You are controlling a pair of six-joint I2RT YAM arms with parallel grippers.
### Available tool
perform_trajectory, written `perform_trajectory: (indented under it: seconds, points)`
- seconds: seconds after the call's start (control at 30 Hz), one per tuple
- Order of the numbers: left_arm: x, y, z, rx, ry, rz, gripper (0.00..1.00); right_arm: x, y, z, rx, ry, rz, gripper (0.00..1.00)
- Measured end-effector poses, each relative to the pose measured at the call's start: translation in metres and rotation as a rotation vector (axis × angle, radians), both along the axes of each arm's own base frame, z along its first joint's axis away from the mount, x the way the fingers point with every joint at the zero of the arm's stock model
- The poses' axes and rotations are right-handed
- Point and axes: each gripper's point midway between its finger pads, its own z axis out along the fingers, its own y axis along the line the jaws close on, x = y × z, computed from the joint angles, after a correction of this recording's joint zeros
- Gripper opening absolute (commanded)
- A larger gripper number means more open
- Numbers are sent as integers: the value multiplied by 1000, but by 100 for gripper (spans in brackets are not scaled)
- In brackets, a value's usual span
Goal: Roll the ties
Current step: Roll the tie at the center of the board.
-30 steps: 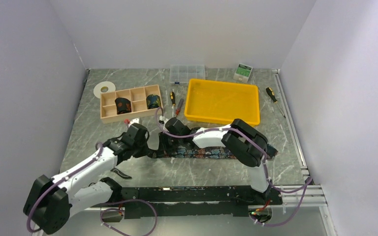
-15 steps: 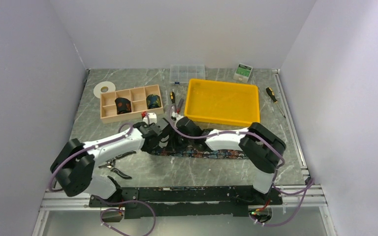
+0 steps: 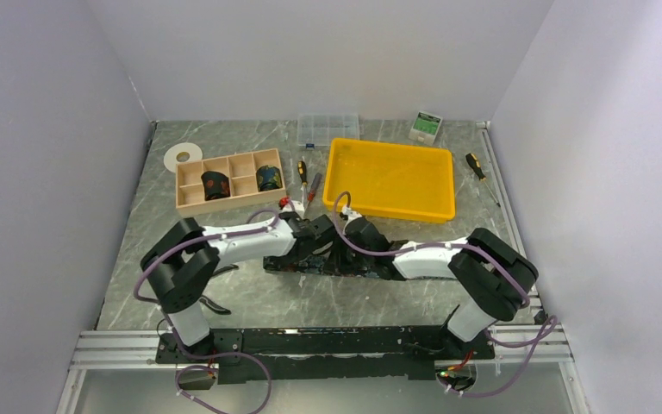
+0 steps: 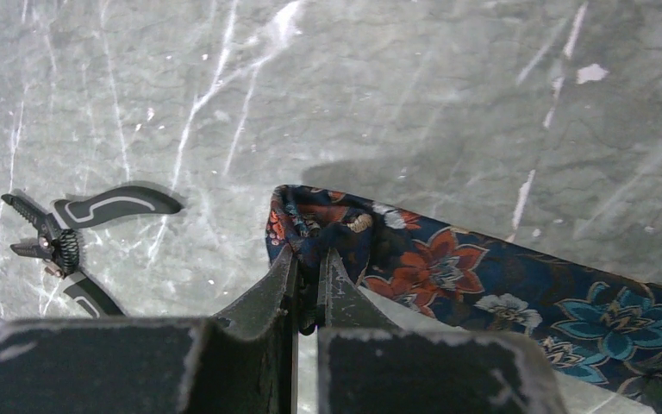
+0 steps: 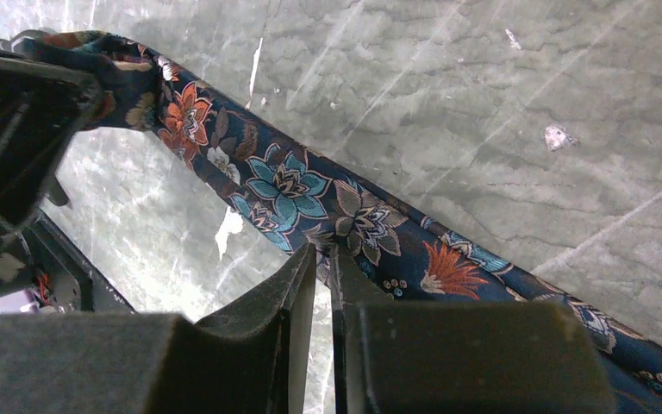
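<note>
One of the ties (image 3: 379, 267) lies as a long floral strip across the table in front of both arms. My left gripper (image 4: 310, 255) is shut on its folded left end (image 4: 321, 226), lifting it slightly. Close to the right of it, my right gripper (image 5: 323, 252) is low at the near edge of the same tie (image 5: 310, 194), its fingers almost together. In the top view the two grippers (image 3: 317, 235) (image 3: 346, 231) meet over the strip's left part. Two rolled ties (image 3: 215, 184) (image 3: 267, 178) sit in compartments of the wooden box (image 3: 191, 197).
Black-handled pliers (image 4: 60, 233) lie left of the tie's end, near the left arm (image 3: 211, 302). A yellow tray (image 3: 388, 210) stands behind the tie. At the back are a tape roll (image 3: 182, 156), a clear organiser (image 3: 328, 128), screwdrivers (image 3: 302, 170) (image 3: 476, 166) and a green box (image 3: 426, 126).
Both arms swung right and stretched out low. The left gripper carried the tie's end rightward, and the right gripper shifted right along the strip.
</note>
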Motion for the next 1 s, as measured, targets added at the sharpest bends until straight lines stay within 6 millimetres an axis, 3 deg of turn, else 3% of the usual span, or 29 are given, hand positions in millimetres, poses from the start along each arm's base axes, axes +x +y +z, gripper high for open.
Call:
perform_trajectory:
  seconds: [0.23, 0.4, 0.53, 0.73, 1.0]
  points:
    - [0, -21, -13, 13, 10, -28, 5, -2, -10, 1, 18, -17, -26, 17]
    - [2, -35, -18, -38, 12, -54, 30, -4, -26, 5, 24, -37, -53, 18]
    - [0, -46, -21, -99, 28, -88, 43, 0, -29, 15, 39, -69, -67, 18]
    - [-2, -60, -19, -183, 32, -121, 54, 0, -29, 18, 38, -80, -63, 18]
    - [-9, -63, -6, -277, 18, -142, 60, -1, -26, 17, 30, -69, -42, 23]
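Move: The left hand already pinches the tie's folded-over end; the spot on the flat strip where it will be laid is some 5 cm to this hand's right, level fore and aft, and about 3 cm lower. The pliers lie roughly 15 cm left and 5 cm back, the wooden box about 22 cm ahead and 8 cm left. From the right hand, at the strip's surface, that laying spot is about 7 cm left and 1 cm ahead. Keeping its pinch on the tie's folded end, the left hand carries it right along the strip and about 2 cm down, then lets go, fingers spreading past half open as it goes on right, some 6 cm in all, its left side tipping down about 15 degrees, and rises slightly. The right hand, nearly shut with its fingertips on the strip, backs off 3 cm to its right, then lifts nearly 2 cm clear. ##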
